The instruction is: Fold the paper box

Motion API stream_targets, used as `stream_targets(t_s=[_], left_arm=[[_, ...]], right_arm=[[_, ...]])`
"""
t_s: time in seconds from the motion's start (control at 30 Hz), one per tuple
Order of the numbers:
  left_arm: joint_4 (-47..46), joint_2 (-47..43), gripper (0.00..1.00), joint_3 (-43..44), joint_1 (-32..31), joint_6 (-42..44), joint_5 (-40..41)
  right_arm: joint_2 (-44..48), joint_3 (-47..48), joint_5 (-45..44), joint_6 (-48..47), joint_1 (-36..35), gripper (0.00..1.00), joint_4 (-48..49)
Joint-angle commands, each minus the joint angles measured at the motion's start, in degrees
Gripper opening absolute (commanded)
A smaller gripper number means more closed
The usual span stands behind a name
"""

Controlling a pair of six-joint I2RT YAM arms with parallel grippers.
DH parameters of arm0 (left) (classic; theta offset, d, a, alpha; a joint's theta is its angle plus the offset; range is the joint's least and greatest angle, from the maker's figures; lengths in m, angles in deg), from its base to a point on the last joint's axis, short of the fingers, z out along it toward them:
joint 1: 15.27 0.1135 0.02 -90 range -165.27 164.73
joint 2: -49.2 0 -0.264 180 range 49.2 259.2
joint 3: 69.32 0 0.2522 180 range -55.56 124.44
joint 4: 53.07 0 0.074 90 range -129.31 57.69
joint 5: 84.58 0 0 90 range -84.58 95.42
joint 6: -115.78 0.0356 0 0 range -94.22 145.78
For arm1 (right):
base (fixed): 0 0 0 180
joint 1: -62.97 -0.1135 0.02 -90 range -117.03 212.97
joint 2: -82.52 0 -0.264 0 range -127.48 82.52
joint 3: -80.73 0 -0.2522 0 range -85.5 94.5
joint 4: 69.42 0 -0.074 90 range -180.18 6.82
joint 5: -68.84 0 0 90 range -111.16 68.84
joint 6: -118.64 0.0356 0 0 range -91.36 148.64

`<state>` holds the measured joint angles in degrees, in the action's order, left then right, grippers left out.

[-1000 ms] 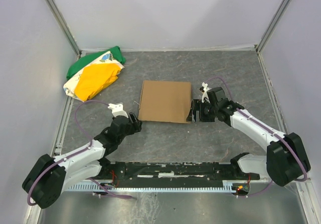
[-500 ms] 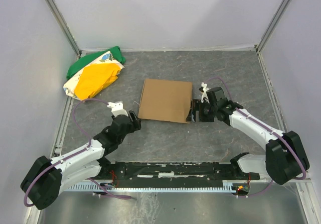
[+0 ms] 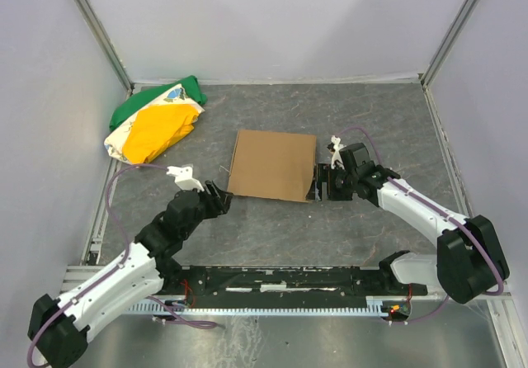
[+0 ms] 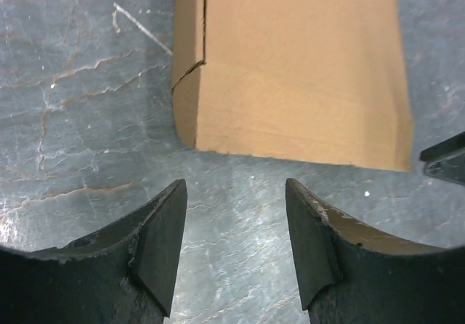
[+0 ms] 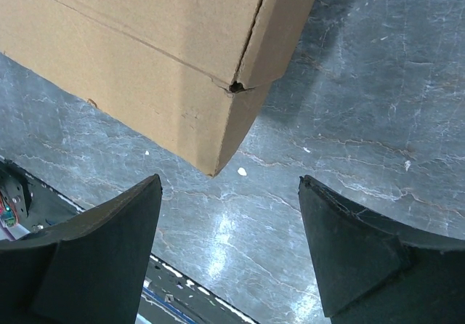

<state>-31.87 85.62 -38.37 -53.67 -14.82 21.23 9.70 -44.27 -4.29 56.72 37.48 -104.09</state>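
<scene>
The paper box is a compact brown cardboard box lying flat mid-table. From the left wrist its near left corner shows, with a creased side flap. My left gripper hovers just off the box's near left corner, open, with only bare table between its fingers. My right gripper stands at the box's right edge near the front corner, open and empty. The right wrist view has the box corner just ahead of the gripper, not between the fingers.
A green, yellow and white cloth bundle lies at the back left. Grey walls close in the table on three sides. A black rail runs along the near edge between the arm bases.
The left arm has lifted and swung its wrist slightly back and left, and its jaws have narrowed a little. The right arm and the box have stayed put.
</scene>
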Motion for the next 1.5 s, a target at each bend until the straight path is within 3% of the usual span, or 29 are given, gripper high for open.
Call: stream_targets(t_s=[0.0,0.23,0.4,0.93,1.47], left_arm=[[-1.7,-2.7,0.62,2.5,-0.3,0.2,1.8],[-5.9,10.5,0.61,6.2,-0.3,7.9,3.4],[-3.8,17.0,0.62,9.9,-0.3,10.9,7.3],[-12.4,21.9,0.62,9.0,-0.3,12.8,6.9],[-14.0,27.5,0.61,9.4,-0.3,14.0,5.2]], right_arm=[[1.1,2.8,-0.6,-1.3,-0.3,0.84,-0.4],[-1.3,3.4,-0.7,-1.1,-0.3,0.84,0.4],[-2.6,4.3,-1.4,-0.7,-0.3,0.84,0.3],[-7.5,6.1,-1.5,-0.5,-0.6,0.82,1.5],[-9.1,6.3,-1.6,-0.7,-0.9,0.82,2.1]])
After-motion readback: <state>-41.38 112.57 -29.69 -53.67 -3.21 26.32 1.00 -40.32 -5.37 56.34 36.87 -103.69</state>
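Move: The box's near left corner lies about 4 cm ahead of the left hand, straight in line and some 7 cm below; the box's middle is roughly 11 cm ahead and 11 to its right. The yellow cloth lies about 17 cm ahead and 18 to its left. From the right hand, the box's near right corner is level with it, 2 cm to the left and about 4 below; the box's middle is some 6 cm ahead and 11 left. Forward goes the left hand, about 5 cm, after a small lift and then sinking to end some 3 cm lower, onto the box's near left corner with fingers open, rolling so its left side rises about 15 degrees. The right hand eases down 2 cm and slightly forward, open fingers straddling the near right corner, one coming close against the front panel. ##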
